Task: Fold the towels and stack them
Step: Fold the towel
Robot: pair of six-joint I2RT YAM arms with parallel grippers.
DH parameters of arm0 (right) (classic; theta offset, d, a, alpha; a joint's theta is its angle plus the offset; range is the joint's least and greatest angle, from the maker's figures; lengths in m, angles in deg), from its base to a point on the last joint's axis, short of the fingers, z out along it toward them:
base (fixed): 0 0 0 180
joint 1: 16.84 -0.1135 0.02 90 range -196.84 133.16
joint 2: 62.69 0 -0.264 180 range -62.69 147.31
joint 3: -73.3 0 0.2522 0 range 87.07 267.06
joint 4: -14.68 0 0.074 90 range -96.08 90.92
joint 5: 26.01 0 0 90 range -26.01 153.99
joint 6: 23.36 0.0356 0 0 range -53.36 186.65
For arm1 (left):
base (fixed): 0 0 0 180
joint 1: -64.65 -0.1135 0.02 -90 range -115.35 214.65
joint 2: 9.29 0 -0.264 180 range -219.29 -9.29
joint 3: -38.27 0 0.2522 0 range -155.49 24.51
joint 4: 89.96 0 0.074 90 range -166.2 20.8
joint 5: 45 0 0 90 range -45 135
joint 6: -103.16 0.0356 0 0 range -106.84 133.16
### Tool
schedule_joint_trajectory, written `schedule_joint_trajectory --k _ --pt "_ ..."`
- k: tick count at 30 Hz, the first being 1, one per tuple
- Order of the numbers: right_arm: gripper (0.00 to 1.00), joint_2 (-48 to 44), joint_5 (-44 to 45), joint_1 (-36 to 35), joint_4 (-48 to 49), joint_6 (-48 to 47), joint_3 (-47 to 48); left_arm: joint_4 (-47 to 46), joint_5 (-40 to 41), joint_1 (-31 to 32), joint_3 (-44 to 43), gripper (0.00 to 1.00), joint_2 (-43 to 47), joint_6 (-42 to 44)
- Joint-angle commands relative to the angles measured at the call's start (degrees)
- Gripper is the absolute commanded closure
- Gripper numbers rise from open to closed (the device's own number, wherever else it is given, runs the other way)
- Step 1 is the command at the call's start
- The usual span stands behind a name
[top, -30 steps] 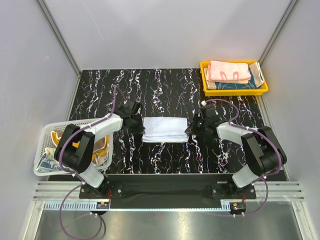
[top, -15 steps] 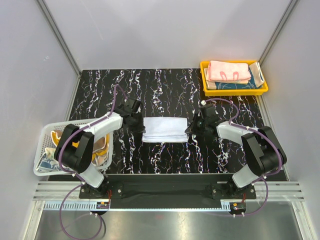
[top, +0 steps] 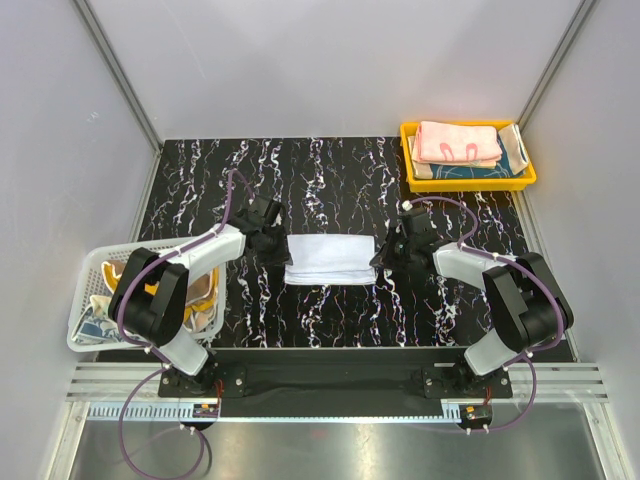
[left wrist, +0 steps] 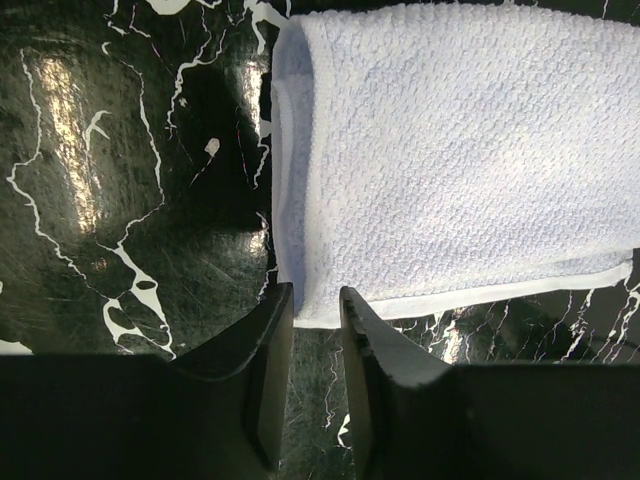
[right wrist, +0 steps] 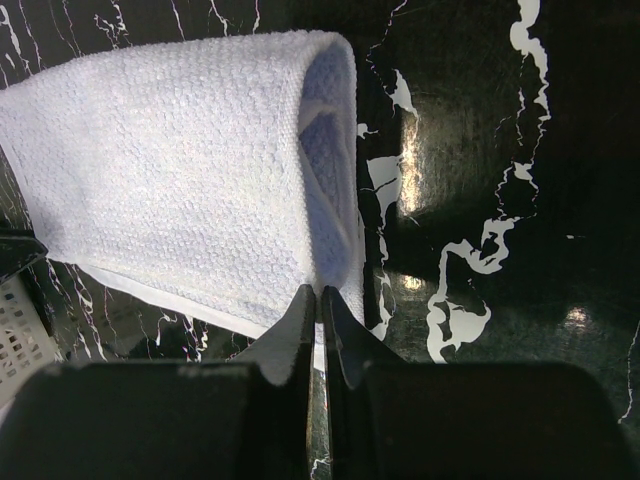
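A white towel (top: 328,258) lies folded into a flat rectangle mid-table, also filling the left wrist view (left wrist: 450,160) and the right wrist view (right wrist: 170,170). My left gripper (top: 272,242) sits at its left end. Its jaws (left wrist: 315,300) are open a small way, and the towel's near corner lies loose between the tips. My right gripper (top: 386,256) is at the towel's right end, shut (right wrist: 319,298) on the near corner of the folded edge. Folded towels, a pink one (top: 455,142) on top, are stacked in the yellow tray.
The yellow tray (top: 468,184) stands at the back right corner. A white mesh basket (top: 88,300) with several unfolded towels hangs over the table's left edge, beside the left arm. Grey walls enclose the table on three sides.
My left gripper's jaws have parted and let go of the towel's left corner. The right gripper keeps its pinch, and the towel has not shifted.
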Motion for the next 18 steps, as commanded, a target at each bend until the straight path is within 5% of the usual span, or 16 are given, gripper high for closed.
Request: schedule_joint_trajectory --k 1,10,18 --pt "0.91 -0.5 -0.43 -0.55 0.44 -0.54 1.66 -2.64 -1.31 -0.16 0.66 0.71 -0.89 -0.62" --pt "0.92 -1.03 -0.43 -0.64 -0.52 -0.8 2.63 -2.55 -1.23 -0.07 0.04 0.99 -0.72 -0.71" --pt "0.98 -4.01 -0.35 -0.55 -2.98 -1.25 3.42 1.84 -0.17 -0.25 -4.53 1.0 1.92 -0.09"
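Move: The white towel's upper flap has its near left corner right under the left fingertips, about 1 cm down; the towel's middle lies level with this hand, some 9 cm to the right and 2 cm lower. The laundry basket sits roughly 28 cm to the hand's left and 7 cm back. The right hand already pinches the flap's near right corner, with the towel's middle about 9 cm to its left and 1 cm lower. The left hand dips about 1 cm, pinches the flap's near left corner, then rises back; the right keeps hold. ##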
